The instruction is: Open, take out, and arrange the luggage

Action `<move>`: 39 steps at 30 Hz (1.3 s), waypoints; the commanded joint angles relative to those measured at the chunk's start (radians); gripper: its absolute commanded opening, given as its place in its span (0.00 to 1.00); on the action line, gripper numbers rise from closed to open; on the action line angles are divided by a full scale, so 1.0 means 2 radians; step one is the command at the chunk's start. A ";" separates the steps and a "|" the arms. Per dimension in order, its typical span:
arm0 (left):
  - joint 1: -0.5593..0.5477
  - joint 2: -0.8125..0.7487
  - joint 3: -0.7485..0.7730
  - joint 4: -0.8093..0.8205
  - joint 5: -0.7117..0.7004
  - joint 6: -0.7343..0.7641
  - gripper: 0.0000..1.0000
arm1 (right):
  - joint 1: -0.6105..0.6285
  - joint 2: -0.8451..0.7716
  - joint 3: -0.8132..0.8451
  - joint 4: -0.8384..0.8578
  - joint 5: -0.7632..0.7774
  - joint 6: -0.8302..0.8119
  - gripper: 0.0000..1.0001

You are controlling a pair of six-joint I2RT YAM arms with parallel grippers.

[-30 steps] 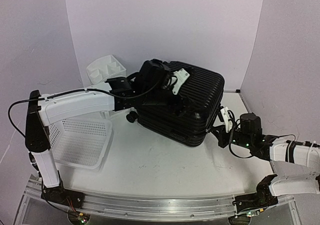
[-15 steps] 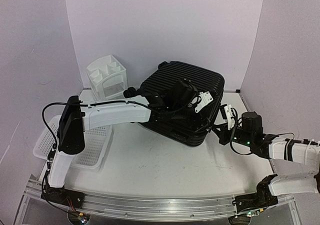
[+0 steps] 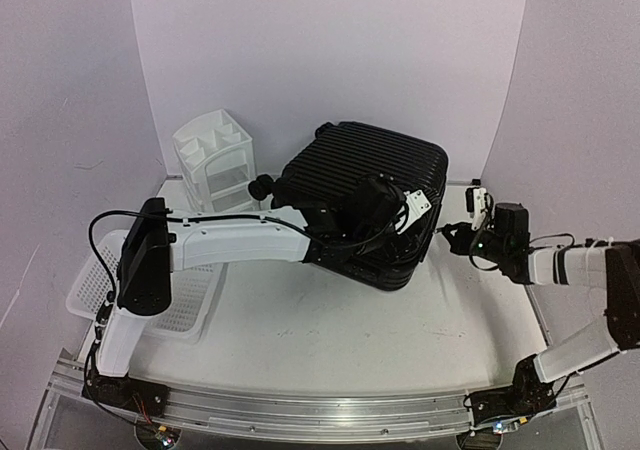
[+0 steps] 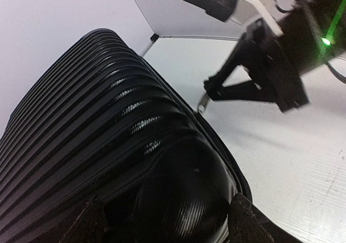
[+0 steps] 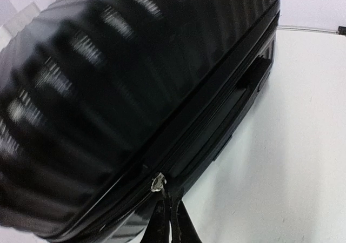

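Observation:
The luggage [image 3: 370,165] is a black ribbed hard-shell case lying on the table, its lid closed. My left gripper [image 3: 388,238] reaches over it and straddles its near right corner. In the left wrist view the two fingers [image 4: 247,222] press on either side of the rounded corner of the luggage [image 4: 108,146]. My right gripper [image 3: 447,232] is at the case's right side, shut on the silver zipper pull [image 5: 158,182]. The right wrist view shows its closed tips [image 5: 168,213] just below the zip seam of the luggage [image 5: 108,65].
A white mesh basket [image 3: 150,290] lies at the left under the left arm. A small white drawer unit [image 3: 213,160] stands at the back left beside a caster wheel [image 3: 262,186]. Bare white table [image 3: 330,330] lies in front; walls close behind and right.
My left gripper moved a short way over the case to its near right corner and narrowed onto it. My right gripper moved away from me along the right side, still on the zipper pull.

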 commanded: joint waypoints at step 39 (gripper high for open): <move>-0.024 -0.071 0.045 -0.143 -0.062 -0.031 1.00 | 0.102 0.029 -0.058 0.256 -0.077 0.115 0.00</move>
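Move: The right gripper is already shut on the zipper pull, whose slider sits about 2 cm ahead and 1 cm left of it. The suitcase's far right corner lies about 20 cm ahead and 3 cm right at similar height; the suitcase's middle is some 6 cm ahead and 16 cm left. From the left gripper, the suitcase's near right corner is right at the fingers, roughly 2 cm below, and the zipper pull about 7 cm ahead, 9 cm right and 9 cm lower. Keep the right gripper shut on the zipper pull and sweep it quickly forward about 23 cm, bearing right, along the suitcase's right side, then reverse back and left to just behind where it began. Meanwhile shift the left gripper left and a little forward, dipping about 4 cm at the near right corner, then lift it some 10 cm while drawing slightly back, fingers opening wider. ##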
